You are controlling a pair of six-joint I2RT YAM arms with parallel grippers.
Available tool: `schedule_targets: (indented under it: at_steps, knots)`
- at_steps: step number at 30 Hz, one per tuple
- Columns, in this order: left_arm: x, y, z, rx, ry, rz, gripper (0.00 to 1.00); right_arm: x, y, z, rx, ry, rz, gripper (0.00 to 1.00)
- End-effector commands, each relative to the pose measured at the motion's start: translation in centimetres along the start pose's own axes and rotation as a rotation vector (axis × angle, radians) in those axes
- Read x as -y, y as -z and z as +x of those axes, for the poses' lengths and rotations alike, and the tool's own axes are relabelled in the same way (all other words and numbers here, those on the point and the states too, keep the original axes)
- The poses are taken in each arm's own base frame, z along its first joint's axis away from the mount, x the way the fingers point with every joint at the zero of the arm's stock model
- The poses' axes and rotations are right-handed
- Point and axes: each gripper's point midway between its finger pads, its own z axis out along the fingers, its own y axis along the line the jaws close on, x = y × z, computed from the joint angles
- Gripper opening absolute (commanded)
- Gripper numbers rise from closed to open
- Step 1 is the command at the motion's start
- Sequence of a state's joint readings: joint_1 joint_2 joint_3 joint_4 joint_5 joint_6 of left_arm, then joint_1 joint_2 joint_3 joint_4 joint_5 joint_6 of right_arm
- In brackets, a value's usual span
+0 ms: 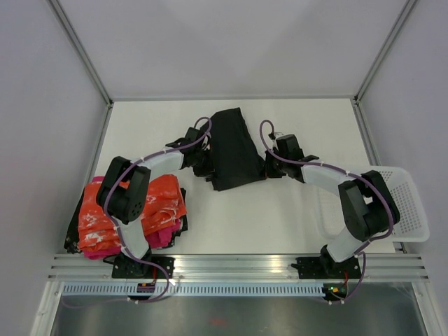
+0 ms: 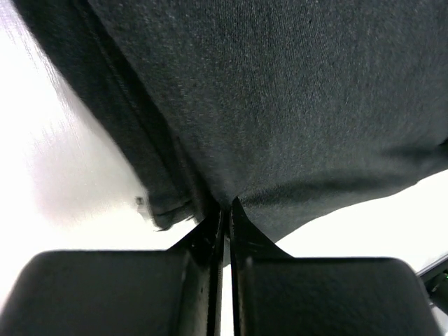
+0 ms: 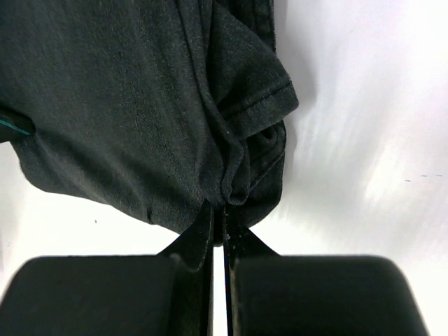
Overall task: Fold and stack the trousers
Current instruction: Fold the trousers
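The black trousers [image 1: 234,148] lie bunched in a folded heap at the middle of the white table [image 1: 273,217]. My left gripper [image 1: 205,168] is at the heap's left edge, shut on the dark fabric [image 2: 280,98], whose hem [image 2: 168,210] droops beside the fingertips [image 2: 241,220]. On the heap's right edge my right gripper [image 1: 269,166] is shut on a gathered fold of the trousers [image 3: 140,105]; a cuff [image 3: 269,98] curls just above its fingertips [image 3: 241,227].
A pile of folded clothes sits at the near left: an orange-and-white garment [image 1: 112,217] on top, a pink one [image 1: 164,234] under it. A white mesh basket [image 1: 399,203] stands at the right edge. Metal frame posts and grey walls enclose the table.
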State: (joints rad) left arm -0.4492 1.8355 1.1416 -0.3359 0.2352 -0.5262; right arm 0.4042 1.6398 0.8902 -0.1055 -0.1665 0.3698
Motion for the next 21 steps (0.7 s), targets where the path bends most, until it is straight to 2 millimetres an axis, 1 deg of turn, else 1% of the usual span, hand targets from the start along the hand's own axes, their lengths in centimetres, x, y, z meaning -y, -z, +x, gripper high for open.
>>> schedule_targets:
  at_steps: [1, 3, 6, 7, 8, 9, 10, 11, 12, 13, 14, 15, 16, 17, 18, 19, 20, 21]
  knots:
    - [-3.0, 1.5, -1.2, 0.051, -0.079, -0.141, 0.02, 4.4, 1.9, 0.2, -0.010, 0.011, 0.116, 0.00]
    - [-3.3, 2.0, -1.7, 0.066, -0.088, -0.152, 0.02, 4.8, 2.1, -0.2, 0.009, 0.006, 0.107, 0.00]
    - [-3.4, 2.5, -2.1, 0.077, -0.109, -0.151, 0.02, 4.3, 2.2, -0.6, 0.018, 0.013, 0.071, 0.00]
    - [-3.2, 2.6, -2.0, 0.072, -0.128, -0.140, 0.02, 3.0, 2.1, -0.4, 0.003, 0.032, -0.010, 0.00]
    - [-2.8, 2.8, -2.1, 0.072, -0.136, -0.122, 0.02, 2.4, 1.8, 0.1, -0.023, 0.039, -0.051, 0.00]
    - [-1.8, 3.0, -2.1, 0.063, -0.145, -0.072, 0.02, 1.8, 1.8, 0.0, -0.030, 0.034, -0.083, 0.05]
    - [-1.2, 3.3, -2.2, 0.059, -0.154, -0.051, 0.02, 1.2, 1.7, 0.1, -0.044, 0.018, -0.112, 0.11]
    - [-0.8, 3.6, -2.1, 0.050, -0.158, -0.035, 0.03, 0.2, 1.9, 0.2, -0.057, 0.018, -0.170, 0.19]
    - [0.3, 4.3, -2.6, 0.055, -0.170, 0.006, 0.05, -0.4, 2.2, -0.3, -0.050, 0.023, -0.196, 0.32]
    - [0.9, 4.8, -2.9, 0.058, -0.182, 0.021, 0.11, -0.7, 2.6, -0.5, -0.052, 0.019, -0.206, 0.35]
    - [1.4, 5.3, -3.2, 0.061, -0.190, 0.034, 0.16, -1.1, 3.3, -1.2, -0.033, 0.030, -0.211, 0.39]
    - [2.5, 6.6, -3.8, 0.072, -0.204, 0.060, 0.25, -1.6, 4.0, -2.7, -0.002, 0.046, -0.210, 0.46]
    - [2.9, 7.4, -4.2, 0.078, -0.222, 0.064, 0.43, -1.7, 4.8, -3.2, 0.000, 0.053, -0.196, 0.51]
    - [3.3, 8.2, -4.5, 0.085, -0.231, 0.067, 0.51, -1.7, 5.4, -4.0, 0.012, 0.066, -0.185, 0.57]
    - [3.8, 9.4, -5.3, 0.097, -0.240, 0.060, 0.59, -2.2, 6.3, -6.3, 0.059, 0.085, -0.173, 0.63]
    - [4.3, 10.5, -6.1, 0.122, -0.260, 0.061, 0.70, -2.4, 6.8, -6.7, 0.055, 0.083, -0.169, 0.64]
    - [4.6, 11.2, -6.6, 0.140, -0.267, 0.054, 0.73, -2.9, 7.3, -7.4, 0.067, 0.086, -0.178, 0.64]
    - [5.0, 12.4, -8.6, 0.200, -0.275, 0.031, 0.76, -4.1, 8.0, -8.4, 0.080, 0.082, -0.225, 0.64]
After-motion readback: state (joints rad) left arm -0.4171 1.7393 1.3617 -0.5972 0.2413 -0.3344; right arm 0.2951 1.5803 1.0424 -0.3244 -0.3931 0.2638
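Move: Both closed grippers are at the near edge of the folded trousers, the left at its left corner, the right at its right corner. The trousers' middle lies about 9 cm ahead and 7 cm right of the left hand, and about 8 cm ahead and 9 cm left of the right hand, roughly 1 cm lower than either. The red clothes pile is some 24 cm left and 11 cm back from the left hand. The white basket is some 31 cm right and 9 cm back from the right hand. Keep both grippers shut on the near corners at first, easing the right one outward to its right by a couple of centimetres while the left rises barely 1 cm. Then open both wide to let go of the trousers, the right drifting slightly back, and lift quickly clear, the left about 8 cm in all, the right nearly 6. ##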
